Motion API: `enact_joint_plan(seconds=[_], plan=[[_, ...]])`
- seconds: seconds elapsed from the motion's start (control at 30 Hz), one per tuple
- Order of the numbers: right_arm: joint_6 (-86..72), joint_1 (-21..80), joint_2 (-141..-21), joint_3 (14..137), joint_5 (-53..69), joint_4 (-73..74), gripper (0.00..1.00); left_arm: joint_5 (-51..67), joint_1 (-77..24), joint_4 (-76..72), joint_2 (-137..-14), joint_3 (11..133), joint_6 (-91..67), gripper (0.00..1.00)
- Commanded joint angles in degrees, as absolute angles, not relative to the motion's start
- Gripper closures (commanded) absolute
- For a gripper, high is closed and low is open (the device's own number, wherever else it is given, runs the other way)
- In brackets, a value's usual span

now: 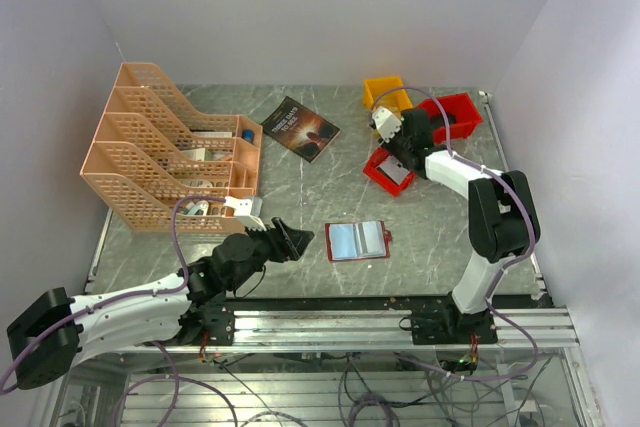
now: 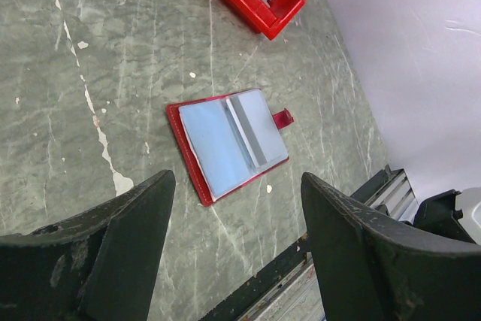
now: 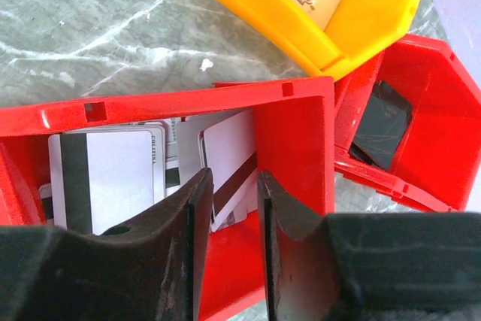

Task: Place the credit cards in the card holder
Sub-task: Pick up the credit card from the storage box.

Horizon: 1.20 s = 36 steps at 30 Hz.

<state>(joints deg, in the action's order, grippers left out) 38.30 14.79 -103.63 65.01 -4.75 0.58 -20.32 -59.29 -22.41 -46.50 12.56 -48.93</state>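
Observation:
The card holder (image 1: 357, 240) (image 2: 225, 144) lies open on the grey table, dark red with pale clear pockets facing up. My left gripper (image 1: 295, 237) (image 2: 237, 182) hovers just left of it, open and empty. Several credit cards (image 3: 113, 171) lie in a small red bin (image 1: 372, 172) (image 3: 188, 99). My right gripper (image 1: 390, 159) (image 3: 233, 178) reaches into that bin. Its jaws stand narrow with a gap, either side of a tilted white card with a dark stripe (image 3: 229, 148), not pressed on it.
A yellow bin (image 1: 385, 92) (image 3: 301, 28) and a second red bin (image 1: 455, 117) (image 3: 436, 148) holding a dark card stand behind the card bin. A dark book (image 1: 300, 128) lies mid-back. An orange file rack (image 1: 170, 147) fills the left side.

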Motion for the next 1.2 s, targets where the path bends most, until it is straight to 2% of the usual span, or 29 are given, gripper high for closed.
enact_joint_plan(seconds=[0.0, 0.4, 0.77, 0.87, 1.0, 1.17], plan=[[38.1, 14.6, -101.9, 64.8, -7.0, -1.7, 0.71, -20.5, -59.0, -24.4, -46.0, 12.2, -49.1, 0.21], [36.8, 12.8, -103.3, 66.4, -7.2, -0.7, 0.78, -20.5, -59.0, -24.4, -46.0, 12.0, -49.2, 0.21], [35.7, 10.5, -107.0, 68.1, -4.0, 2.5, 0.8, -20.6, -59.0, -24.8, -46.0, 11.8, -49.4, 0.21], [35.3, 10.2, -108.3, 69.0, -3.1, 3.8, 0.85, -20.5, -59.0, -24.8, -46.1, 11.9, -49.4, 0.21], [35.1, 9.9, -108.4, 69.7, -2.6, 4.6, 1.0, -20.5, -59.0, -24.4, -45.5, 11.8, -49.5, 0.21], [33.6, 9.2, -103.7, 70.1, -0.6, 5.3, 1.0, -20.7, -59.0, -23.7, -44.5, 11.7, -49.4, 0.21]])
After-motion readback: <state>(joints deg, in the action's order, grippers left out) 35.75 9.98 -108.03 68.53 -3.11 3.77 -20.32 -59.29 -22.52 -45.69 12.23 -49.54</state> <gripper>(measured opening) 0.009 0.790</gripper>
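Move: The white card I go for leans near the far right end of the red storage box, about 2 cm ahead of my right fingertips, 2 cm to their right and 4 cm below. The flat stack of cards lies in the same box, some 4 cm back and 4 cm left of that card. The yellow box is about 14 cm ahead, level sideways; the second red box is 9 ahead and 11 right. From my left hand the card lies roughly 27 cm ahead, 22 cm right and 10 cm lower. I draw my right hand about 3 cm to my right over the storage box, narrowing the fingers as I go. Then I dip them roughly 3 cm into its far right end and close them fully, pinching the upper part of one card stood on edge between the fingertips. The wrist turns only some 5 degrees clockwise. ##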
